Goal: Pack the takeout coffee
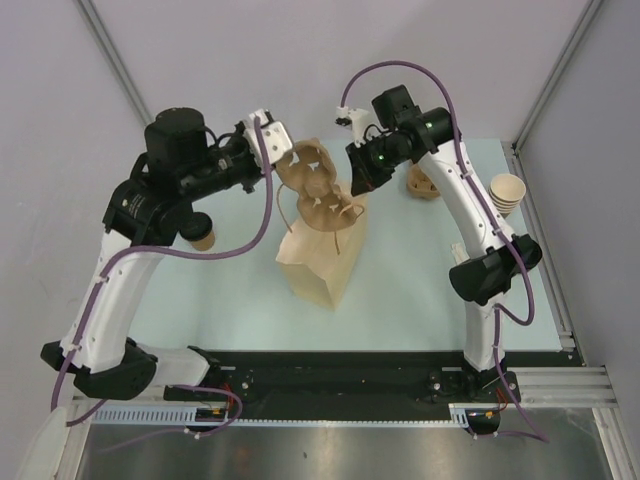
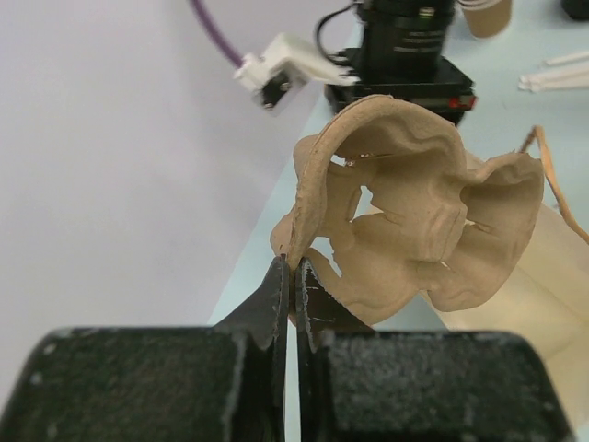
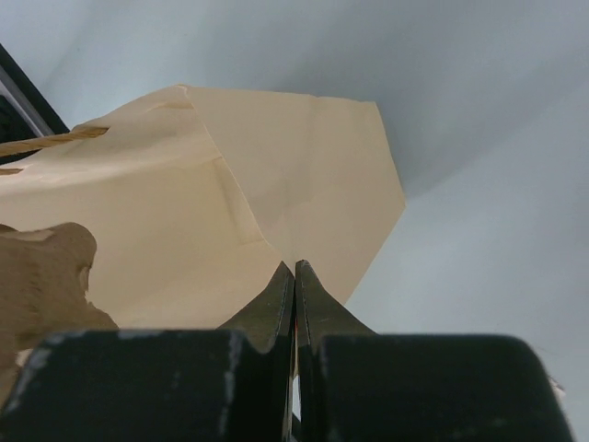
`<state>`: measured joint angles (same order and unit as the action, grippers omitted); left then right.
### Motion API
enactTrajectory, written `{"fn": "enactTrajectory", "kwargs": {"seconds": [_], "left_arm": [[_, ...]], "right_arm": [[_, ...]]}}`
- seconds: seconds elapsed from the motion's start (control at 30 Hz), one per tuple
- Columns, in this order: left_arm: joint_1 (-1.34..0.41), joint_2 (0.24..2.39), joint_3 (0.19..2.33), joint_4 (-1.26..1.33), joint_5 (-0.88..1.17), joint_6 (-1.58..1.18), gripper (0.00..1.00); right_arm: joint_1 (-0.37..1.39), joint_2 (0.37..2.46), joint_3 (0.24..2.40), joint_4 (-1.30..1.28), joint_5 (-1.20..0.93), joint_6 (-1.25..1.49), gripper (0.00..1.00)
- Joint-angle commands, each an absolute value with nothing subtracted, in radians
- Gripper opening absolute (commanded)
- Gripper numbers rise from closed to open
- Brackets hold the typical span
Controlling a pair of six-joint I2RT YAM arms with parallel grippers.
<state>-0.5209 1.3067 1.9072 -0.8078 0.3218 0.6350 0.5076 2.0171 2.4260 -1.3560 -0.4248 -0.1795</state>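
A tan paper bag (image 1: pixel 320 262) stands upright mid-table. Above its mouth hangs a moulded brown pulp cup carrier (image 1: pixel 315 185), tilted on edge. My left gripper (image 1: pixel 277 150) is shut on the carrier's rim; in the left wrist view the fingertips (image 2: pixel 281 276) pinch the carrier (image 2: pixel 414 221). My right gripper (image 1: pixel 357 190) is shut on the bag's top edge, and its wrist view shows the bag (image 3: pixel 230 184) pinched at the gripper (image 3: pixel 294 269). A brown takeout coffee cup (image 1: pixel 204 236) stands left of the bag, half hidden under my left arm.
Stacked brown paper cups (image 1: pixel 507 193) sit at the table's right edge, with another pulp cup carrier (image 1: pixel 422 183) behind my right arm. White wrapped straws (image 2: pixel 557 78) lie on the table near a cup (image 2: pixel 485 14). A metal frame post (image 1: pixel 555 90) rises at the back right.
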Motion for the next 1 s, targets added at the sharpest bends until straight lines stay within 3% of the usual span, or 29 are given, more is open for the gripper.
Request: {"fn": "enactTrajectory", "kwargs": {"seconds": [0.0,0.33,0.7,0.97], "left_arm": [[-0.583,1.308,1.919,-0.912,0.282,0.793,0.0],[-0.682,1.377,1.918,-1.055,0.238,0.899,0.0],[-0.775,1.279,1.594,-0.855,0.114,0.885,0.0],[-0.799,1.289,1.493,-0.796,0.112,0.873,0.0]], "right_arm": [[0.522,1.997,2.467,-1.39,-0.425,-0.236,0.0],[0.592,1.99,2.456,-1.365,-0.423,-0.363,0.0],[0.6,1.977,2.439,-1.338,-0.459,-0.383,0.0],[0.594,1.965,2.421,-1.324,-0.505,-0.408,0.0]]}}
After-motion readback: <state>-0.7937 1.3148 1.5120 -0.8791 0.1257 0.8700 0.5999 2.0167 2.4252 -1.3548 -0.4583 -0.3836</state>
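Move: Below and to the right of the left hand, which already holds the cup holder, the open mouth of the paper bag lies about 10 cm right, 3 cm back and some 19 cm down. The lidded coffee stands about 25 cm left of that hand, 8 cm farther out and 42 cm below. For the right hand, already pinching the bag's rim, the mouth's middle is roughly 7 cm left, 8 cm back and nearly level. Lowering the cup holder into the bag's mouth, the left hand sinks about 18 cm while drifting some 5 cm right and slightly back, its fingers tipping down by about 30 degrees and keeping their shut grip. The right hand keeps pinching the rim and eases it a few centimetres left and back, turning counter-clockwise, then stays. ##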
